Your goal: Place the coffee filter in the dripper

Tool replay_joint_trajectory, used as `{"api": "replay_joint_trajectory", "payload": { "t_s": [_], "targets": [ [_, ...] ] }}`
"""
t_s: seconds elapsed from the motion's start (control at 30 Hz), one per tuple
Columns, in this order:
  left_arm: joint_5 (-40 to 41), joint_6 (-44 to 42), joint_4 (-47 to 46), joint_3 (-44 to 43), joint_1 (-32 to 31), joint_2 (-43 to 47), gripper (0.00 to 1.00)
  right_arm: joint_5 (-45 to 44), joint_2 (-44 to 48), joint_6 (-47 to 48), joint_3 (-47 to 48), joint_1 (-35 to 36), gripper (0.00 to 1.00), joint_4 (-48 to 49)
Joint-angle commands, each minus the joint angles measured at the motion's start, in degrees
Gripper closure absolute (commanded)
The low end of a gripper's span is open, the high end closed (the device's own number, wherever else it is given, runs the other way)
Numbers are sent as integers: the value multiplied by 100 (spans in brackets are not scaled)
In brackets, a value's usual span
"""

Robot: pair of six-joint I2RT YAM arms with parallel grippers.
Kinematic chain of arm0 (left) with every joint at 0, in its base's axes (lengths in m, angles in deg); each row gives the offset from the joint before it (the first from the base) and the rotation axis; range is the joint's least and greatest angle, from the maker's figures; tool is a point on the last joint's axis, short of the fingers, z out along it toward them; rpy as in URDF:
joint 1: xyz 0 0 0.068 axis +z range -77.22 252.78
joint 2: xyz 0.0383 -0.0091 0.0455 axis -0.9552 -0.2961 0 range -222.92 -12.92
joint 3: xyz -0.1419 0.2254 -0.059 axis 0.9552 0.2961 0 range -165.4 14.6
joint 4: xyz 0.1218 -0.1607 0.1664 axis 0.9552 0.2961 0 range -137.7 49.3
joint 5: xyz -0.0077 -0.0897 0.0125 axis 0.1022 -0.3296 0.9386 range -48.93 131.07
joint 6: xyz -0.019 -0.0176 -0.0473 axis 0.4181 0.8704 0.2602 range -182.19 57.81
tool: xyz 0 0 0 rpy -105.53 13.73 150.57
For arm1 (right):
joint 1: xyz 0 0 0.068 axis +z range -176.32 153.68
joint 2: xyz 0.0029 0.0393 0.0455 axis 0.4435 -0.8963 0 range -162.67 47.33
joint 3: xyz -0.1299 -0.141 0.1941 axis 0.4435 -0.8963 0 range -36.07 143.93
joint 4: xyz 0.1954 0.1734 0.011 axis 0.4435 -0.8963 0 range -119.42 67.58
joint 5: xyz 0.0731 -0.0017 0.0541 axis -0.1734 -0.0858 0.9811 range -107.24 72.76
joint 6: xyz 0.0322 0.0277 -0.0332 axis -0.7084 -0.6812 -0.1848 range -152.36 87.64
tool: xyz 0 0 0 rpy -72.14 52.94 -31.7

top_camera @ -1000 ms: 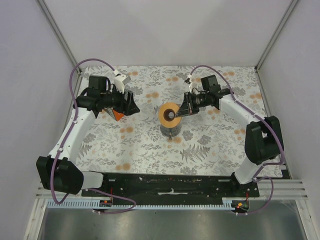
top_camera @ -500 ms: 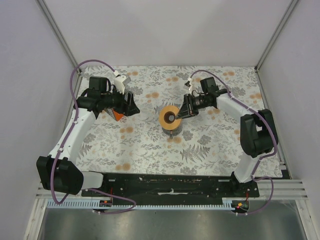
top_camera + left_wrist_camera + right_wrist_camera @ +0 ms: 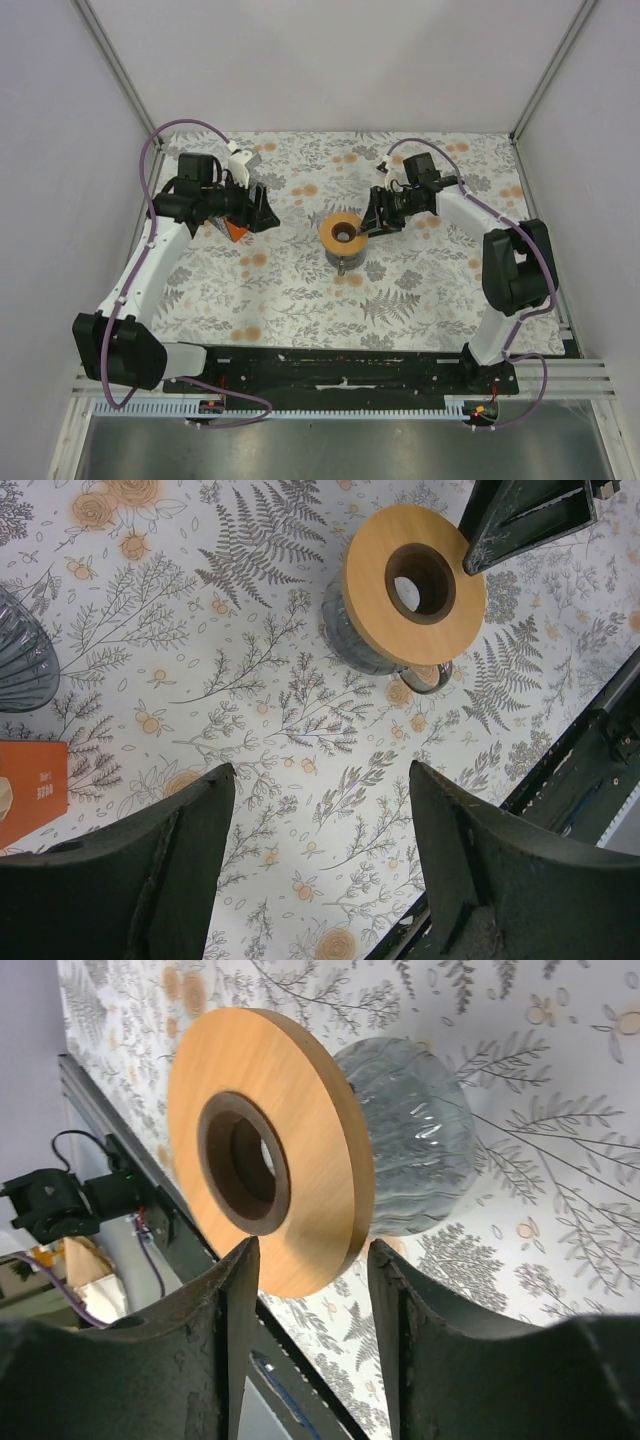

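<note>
The dripper's amber-brown ring (image 3: 341,232) lies flat on a clear grey glass cup (image 3: 348,640) at mid-table. The ring (image 3: 262,1150) is left of the middle in the right wrist view. My right gripper (image 3: 308,1250) is open, and the ring's near rim stands in the gap just ahead of its fingertips without touching either. In the top view this gripper (image 3: 369,222) is at the ring's right side. The dark ribbed dripper cone (image 3: 20,658) stands at the left edge of the left wrist view. My left gripper (image 3: 320,855) hangs open over bare cloth. The coffee filter is out of view.
An orange filter packet (image 3: 28,788) lies under the left arm, also in the top view (image 3: 233,230). The cup's handle (image 3: 432,677) points toward the table's near edge. A black rail (image 3: 340,365) runs along that edge.
My right gripper has opened and let go of the ring, which now lies level on the cup. The right arm has shifted slightly. The left arm has not moved.
</note>
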Motion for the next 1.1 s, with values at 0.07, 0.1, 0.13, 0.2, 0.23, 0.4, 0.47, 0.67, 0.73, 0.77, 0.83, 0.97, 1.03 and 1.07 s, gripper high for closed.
{"api": "replay_joint_trajectory", "payload": {
  "t_s": [0.07,0.1,0.13,0.2,0.23,0.4,0.47,0.67,0.73,0.77,0.83,0.97,1.03,1.07],
  "targets": [
    [-14,114,-176,-75,14,106,24,-860,511,99,328,-19,41,-293],
    [21,114,-176,-84,14,98,24,-992,546,99,372,-27,40,-320],
    [74,88,-185,-102,14,71,24,-1167,581,125,398,-19,38,-372],
    [249,53,-167,-154,5,28,24,-1422,634,169,451,-27,36,-478],
    [415,9,-167,-207,-4,-8,24,-1519,660,204,486,-19,35,-557],
    [2171,-369,-159,-1022,-205,-682,25,-1809,976,362,478,-1,26,-672],
    [3032,-632,-176,-1427,-381,-1201,25,-2002,1187,424,416,16,22,-672],
    [5099,-1503,-10,-2824,-926,-3037,24,-2276,1671,652,100,52,7,-654],
    [5382,-1643,218,-3369,-935,-3688,24,-2372,1794,722,-14,52,2,-672],
    [5609,-1714,272,-3624,-935,-3908,24,-2399,1838,766,-49,52,2,-689],
    [5970,-1828,272,-3897,-935,-4287,24,-2434,1900,811,-120,52,2,-707],
    [6217,-2030,255,-4223,-935,-4753,24,-2417,1961,890,-199,43,2,-724],
    [6480,-2162,211,-4373,-918,-5008,24,-2408,1935,925,-190,52,2,-716],
    [6508,-2197,219,-4425,-900,-5122,24,-2399,1944,951,-190,52,2,-724]
  ]
}}
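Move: The ribbed glass dripper lies on the table about 21 cm ahead of my left hand, 10 cm to its left and 18 cm below. The orange filter box is some 8 cm left of the dripper and 5 cm nearer me. The wooden ring on the carafe is about 16 cm right of my left hand, nearly level fore and aft, and 11 cm lower. From my right hand that ring's middle is 6 cm left and about 1 cm back; the dripper is 18 cm ahead, 32 cm left, 8 cm down. I swing my open left hand about 20 cm forward towards the glass dripper, then sink some 11 cm above it, easing left and rolling the wrist over 50 degrees so the fingers turn from pointing right to pointing down and forward. Meanwhile my right hand opens fully and backs off the wooden ring to the right and up, about 6 cm each way. ##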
